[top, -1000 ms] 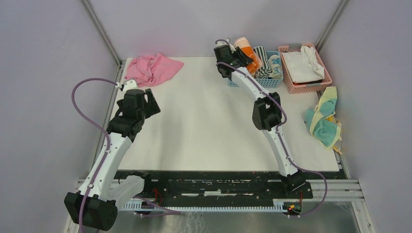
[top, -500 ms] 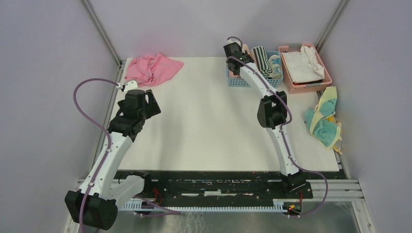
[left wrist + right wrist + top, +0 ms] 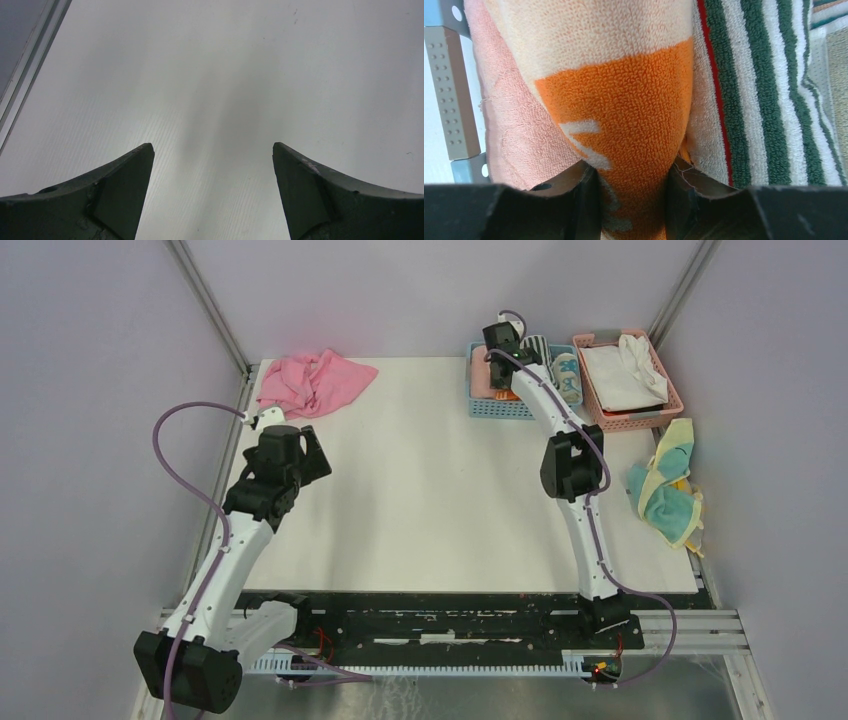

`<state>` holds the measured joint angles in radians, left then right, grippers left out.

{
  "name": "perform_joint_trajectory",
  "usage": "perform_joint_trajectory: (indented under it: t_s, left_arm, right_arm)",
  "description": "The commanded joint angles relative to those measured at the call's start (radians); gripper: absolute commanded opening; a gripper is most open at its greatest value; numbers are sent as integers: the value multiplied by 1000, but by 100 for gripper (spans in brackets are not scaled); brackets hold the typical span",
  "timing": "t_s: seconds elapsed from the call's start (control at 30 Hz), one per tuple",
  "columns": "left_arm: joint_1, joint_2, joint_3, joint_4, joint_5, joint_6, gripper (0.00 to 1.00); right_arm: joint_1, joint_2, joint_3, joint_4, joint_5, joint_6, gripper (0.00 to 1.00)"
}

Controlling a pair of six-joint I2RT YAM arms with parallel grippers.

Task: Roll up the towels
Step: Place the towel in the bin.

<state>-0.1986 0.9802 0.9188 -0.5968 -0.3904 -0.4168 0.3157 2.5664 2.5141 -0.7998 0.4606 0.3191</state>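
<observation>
In the right wrist view my right gripper (image 3: 633,175) is shut on a rolled orange towel (image 3: 624,100) with white lettering. The roll stands inside the blue basket (image 3: 500,406), between a pale pink towel (image 3: 509,125) and a green-and-white striped roll (image 3: 764,100). From the top view the right gripper (image 3: 500,345) reaches down over the basket's back. A crumpled pink towel (image 3: 315,380) lies at the back left of the table. Teal-and-yellow towels (image 3: 665,490) lie bunched at the right edge. My left gripper (image 3: 212,150) hangs open over bare table, nothing between its fingers.
A pink basket (image 3: 630,420) holding white cloth stands right of the blue basket. The blue basket's grey-blue wall (image 3: 449,100) shows at the left of the right wrist view. Grey walls and metal posts close in the table on three sides.
The right arm lowered the orange roll into the blue basket. The left arm has not moved.
</observation>
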Motion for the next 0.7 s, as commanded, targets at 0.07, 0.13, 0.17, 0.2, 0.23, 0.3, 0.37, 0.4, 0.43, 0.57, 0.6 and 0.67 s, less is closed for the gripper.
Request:
perform_joint_trajectory:
  t_s: [0.07, 0.13, 0.17, 0.2, 0.23, 0.3, 0.37, 0.4, 0.43, 0.57, 0.6, 0.67]
  left_arm:
    - [0, 2, 0, 31, -10, 33, 95]
    - [1, 0, 0, 32, -7, 33, 95]
    - [2, -1, 1, 31, -7, 33, 95]
    - [3, -1, 0, 32, -4, 33, 95]
    - [2, -2, 0, 32, -3, 34, 95]
    - [3, -4, -1, 32, -2, 33, 95]
    - [4, -6, -1, 32, -1, 33, 95]
    - [4, -7, -2, 33, -2, 33, 95]
    - [5, -9, -3, 33, -1, 33, 95]
    - [6, -13, -4, 35, 2, 33, 95]
    - [7, -14, -3, 35, 2, 33, 95]
    - [7, -17, -3, 38, 8, 35, 95]
  right_arm:
    - [-7, -100, -177, 94, -81, 67, 42]
    - [-6, -152, -231, 126, -72, 62, 46]
    - [-6, -176, -248, 133, -68, 57, 49]
    - [-7, -195, -261, 138, -66, 51, 52]
    - [-7, -211, -270, 143, -65, 47, 55]
    - [-7, -240, -281, 148, -63, 35, 60]
    - [-8, -254, -285, 149, -60, 29, 64]
    - [-7, -258, -286, 148, -60, 27, 66]
    - [-6, -264, -290, 149, -61, 27, 68]
    - [-6, -291, -306, 149, -78, 33, 74]
    - [-6, -304, -312, 150, -86, 35, 75]
    - [-6, -335, -330, 155, -105, 38, 76]
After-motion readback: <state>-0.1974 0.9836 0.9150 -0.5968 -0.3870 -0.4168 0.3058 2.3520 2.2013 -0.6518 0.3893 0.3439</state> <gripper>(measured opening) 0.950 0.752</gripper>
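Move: The orange towel is already in the blue bin, and the right fingers still pinch it near its close end; its middle lies about 5 cm ahead of the right hand and roughly 1 cm below it. The peach towel lies about 6 cm left and 3 cm ahead, the striped towel some 7 cm right and 3 cm ahead, both a few cm lower. From the idle left hand, the orange towel is roughly 33 cm ahead, 50 cm right and 11 cm lower. Up and back towards its base, about 3 cm in all, the right hand draws off the near end of the orange towel, after a very brief hold. As it starts to retreat, its fingers spread from about half to three-quarters open, letting go of the squeezed roll; the wrist barely tilts, keeping its forward-and-down slant. ##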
